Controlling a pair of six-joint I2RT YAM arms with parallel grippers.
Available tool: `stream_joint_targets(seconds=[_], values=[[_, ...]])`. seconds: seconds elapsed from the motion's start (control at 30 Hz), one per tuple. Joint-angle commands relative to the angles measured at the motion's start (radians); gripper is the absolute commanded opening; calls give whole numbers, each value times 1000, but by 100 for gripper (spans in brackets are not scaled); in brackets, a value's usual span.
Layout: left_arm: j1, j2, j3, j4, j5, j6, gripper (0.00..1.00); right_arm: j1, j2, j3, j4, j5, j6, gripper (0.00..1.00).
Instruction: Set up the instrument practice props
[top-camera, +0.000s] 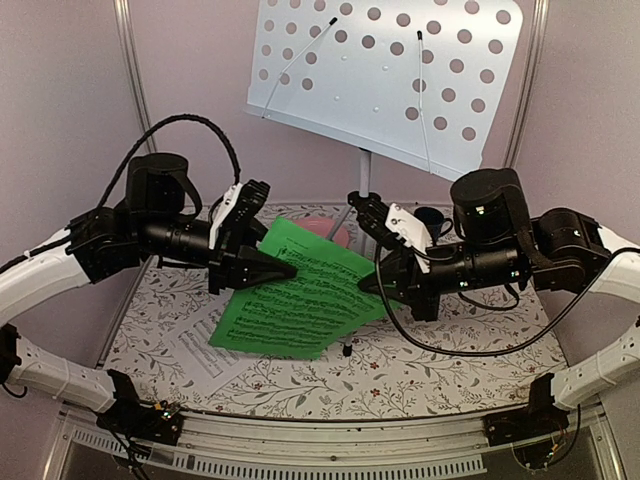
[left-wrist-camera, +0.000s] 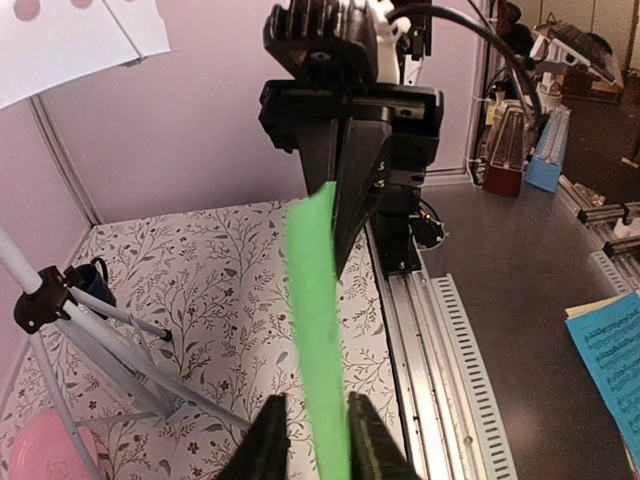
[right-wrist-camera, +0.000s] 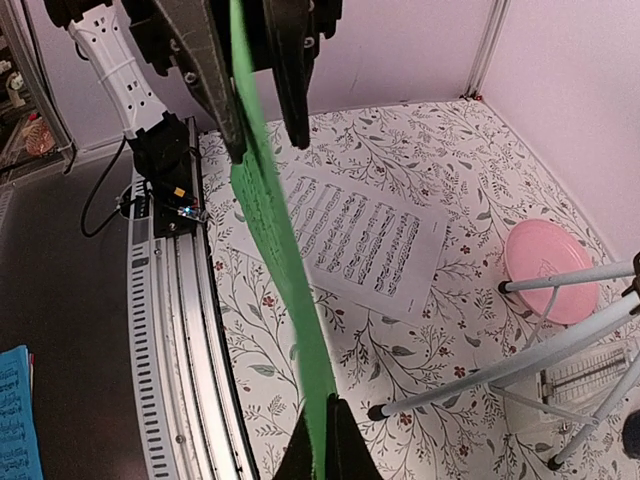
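Observation:
The green music sheet (top-camera: 300, 295) hangs in the air between my two grippers, above the table. My right gripper (right-wrist-camera: 325, 405) is shut on its right edge. My left gripper (left-wrist-camera: 315, 405) stands open around the sheet's left edge (left-wrist-camera: 315, 280), with a gap showing beside one finger. The pale perforated music stand (top-camera: 390, 70) rises at the back, and its tripod legs (right-wrist-camera: 520, 365) spread over the table. A white music sheet (right-wrist-camera: 365, 240) lies flat on the table under the green one. A white ribbed metronome (right-wrist-camera: 590, 378) shows partly behind the legs.
A pink plate (right-wrist-camera: 550, 265) lies at the back near the stand's foot. A dark blue mug (top-camera: 432, 218) stands behind my right arm. Pink walls close in the floral tabletop (top-camera: 420, 370) at the back and sides. A metal rail (top-camera: 330, 440) runs along the near edge.

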Motion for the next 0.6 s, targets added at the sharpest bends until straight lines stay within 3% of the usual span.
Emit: stream_joint_targets(seconds=[0.0, 0.03, 0.1, 0.17, 0.37, 0.57], values=[[-16, -28, -20, 32, -15, -6, 4, 5, -13, 31, -6, -2, 15, 12], [-13, -43, -36, 63, -20, -24, 0, 4, -31, 16, 18, 9, 20, 25], [2, -71, -69, 128, -5, -67, 0, 3, -83, -36, 87, 18, 34, 61], [27, -86, -82, 186, 18, -110, 0, 1, -155, -122, 185, 28, 62, 79], [119, -112, -156, 439, 196, -302, 0, -13, -357, -368, 425, 82, 155, 90], [133, -76, -139, 586, 223, -395, 0, -12, -336, -388, 523, -49, 190, 93]])
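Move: The green sheet runs between my hands. Its middle lies about 4 cm below my left hand and 2 cm to its right, and about 9 cm to the left of my right hand, which pinches its right part. From my left hand, the music stand's tray rises some 22 cm ahead, 14 cm right and 20 cm higher. The white sheet lies on the table about 18 cm left, 2 cm ahead and 35 cm below. I shut my half-closed left fingers on the left part of the green sheet, then open my right fingers wide and let go of it. My right hand draws off about 5 cm to the right and rises some 3 cm, its fingertips tipping up about 20 degrees. My left hand lifts the sheet about 5 cm and slightly left, levelling its fingers. ##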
